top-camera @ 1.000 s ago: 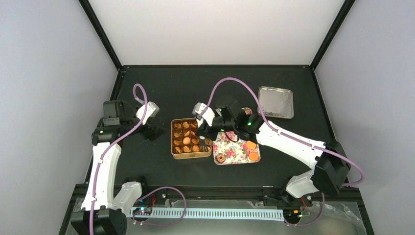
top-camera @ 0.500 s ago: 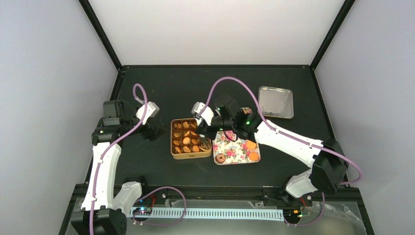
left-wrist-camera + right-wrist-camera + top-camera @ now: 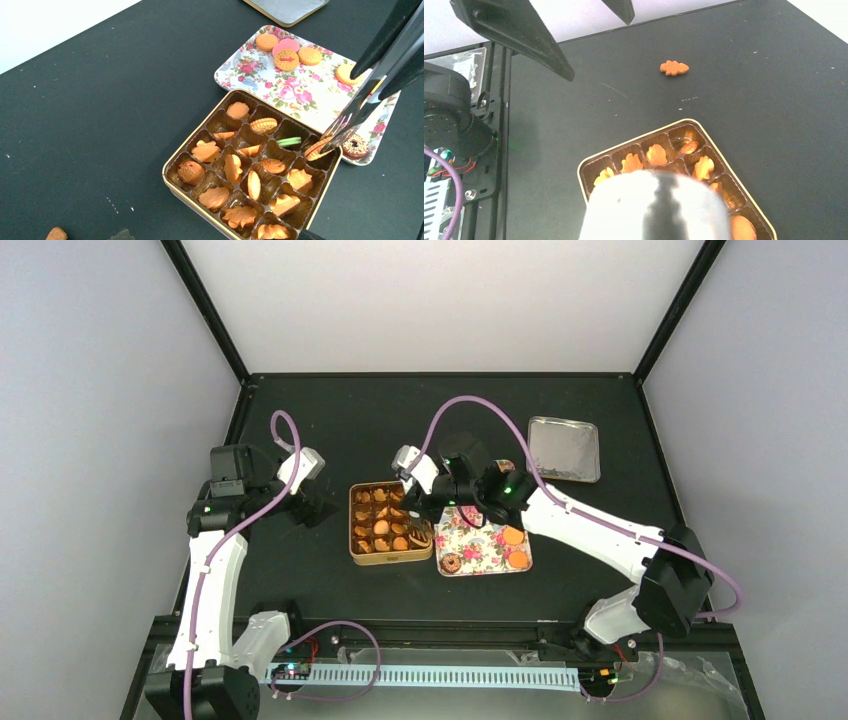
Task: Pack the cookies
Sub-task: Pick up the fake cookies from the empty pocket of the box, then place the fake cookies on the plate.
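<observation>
Orange cookies fill most brown cups of the square gold tin (image 3: 197, 199) (image 3: 390, 561); one cup holds a green cookie (image 3: 289, 142). My right gripper (image 3: 436, 502) is shut on black tongs (image 3: 380, 55). The tongs' forked tips pinch a round orange cookie (image 3: 316, 149) at the tin's corner cup beside the floral tray (image 3: 300, 95) (image 3: 485, 540). The tray carries round orange cookies (image 3: 286, 59), a pink cookie (image 3: 285, 45) and a brown ring (image 3: 356, 146). My left gripper (image 3: 322, 510) (image 3: 600, 50) hangs open left of the tin. A white blur (image 3: 659, 210) hides my right jaws in the right wrist view.
A leaf-shaped orange cookie (image 3: 674, 67) (image 3: 56, 233) lies loose on the black table left of the tin, below the left gripper. A silver metal lid (image 3: 564, 448) rests at the back right. Black frame posts and grey walls close in the table.
The right arm's wrist has shifted slightly toward the back while the tongs' tips stay at the tin's corner cup. The left arm has not moved.
</observation>
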Available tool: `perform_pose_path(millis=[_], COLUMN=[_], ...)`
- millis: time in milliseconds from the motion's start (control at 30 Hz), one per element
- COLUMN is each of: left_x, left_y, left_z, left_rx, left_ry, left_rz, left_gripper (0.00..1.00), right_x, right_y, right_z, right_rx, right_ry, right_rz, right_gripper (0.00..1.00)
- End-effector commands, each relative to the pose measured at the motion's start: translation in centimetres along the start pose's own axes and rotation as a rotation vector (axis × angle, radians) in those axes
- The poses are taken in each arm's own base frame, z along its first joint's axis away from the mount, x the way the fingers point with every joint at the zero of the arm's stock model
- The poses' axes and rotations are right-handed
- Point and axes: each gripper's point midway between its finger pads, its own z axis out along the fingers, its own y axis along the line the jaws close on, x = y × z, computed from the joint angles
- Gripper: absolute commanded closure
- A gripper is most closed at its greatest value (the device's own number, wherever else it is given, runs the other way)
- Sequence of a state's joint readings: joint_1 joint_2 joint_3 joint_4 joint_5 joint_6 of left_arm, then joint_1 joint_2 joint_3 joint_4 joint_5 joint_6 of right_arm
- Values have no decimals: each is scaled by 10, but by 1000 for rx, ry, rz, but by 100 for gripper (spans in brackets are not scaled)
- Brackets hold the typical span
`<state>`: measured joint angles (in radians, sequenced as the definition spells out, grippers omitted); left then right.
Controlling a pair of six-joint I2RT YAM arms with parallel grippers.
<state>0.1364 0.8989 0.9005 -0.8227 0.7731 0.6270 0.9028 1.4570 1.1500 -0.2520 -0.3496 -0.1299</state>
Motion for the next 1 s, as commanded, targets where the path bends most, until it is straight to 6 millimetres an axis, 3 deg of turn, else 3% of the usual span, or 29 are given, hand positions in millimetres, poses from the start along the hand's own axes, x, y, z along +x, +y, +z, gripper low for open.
perform_pose_path(millis=[0,167,333,567,800,967], left_x=[-14,-16,-16,-15,-15,-14], left_y=[-1,-2,-3,-4,-5,-6], left_z=[-7,-8,-8,-8,-7,-7], left_rx=[11,11,16,20,29,30], left_ry=[-33,-37,-40,-39,-44,-43], left_rz=[29,32,34,36,29,32], left_gripper=[12,12,12,12,12,11], right_x=[-52,-70,-45,-7,19,33], right_y=[-13,-40,-58,-69,-83,-85], right_z=[-39,-77,-80,-81,-88,-86], right_rx=[93,180,245,314,405,408], right_ry=[-144,-231,-196,-167,-138,-122], right_rz=[-7,79,152,227,281,328], right_gripper=[99,99,99,99,99,91])
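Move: The right hand holds the tongs, whose tips already grip a round cookie in the box's near-right pocket, about 3 cm back, 3 right and 12 below. The bare left part of the tray lies some 11 cm right, 2 ahead and 13 down, with the donut about 9 right and 5 back; the green cookie is level ahead-wise, 2 right. From the idle left hand that tray spot is roughly 25 cm right, 2 ahead. Right hand lifts the tonged cookie about 8 cm, swings it 10 cm right and forward, down over tray. ##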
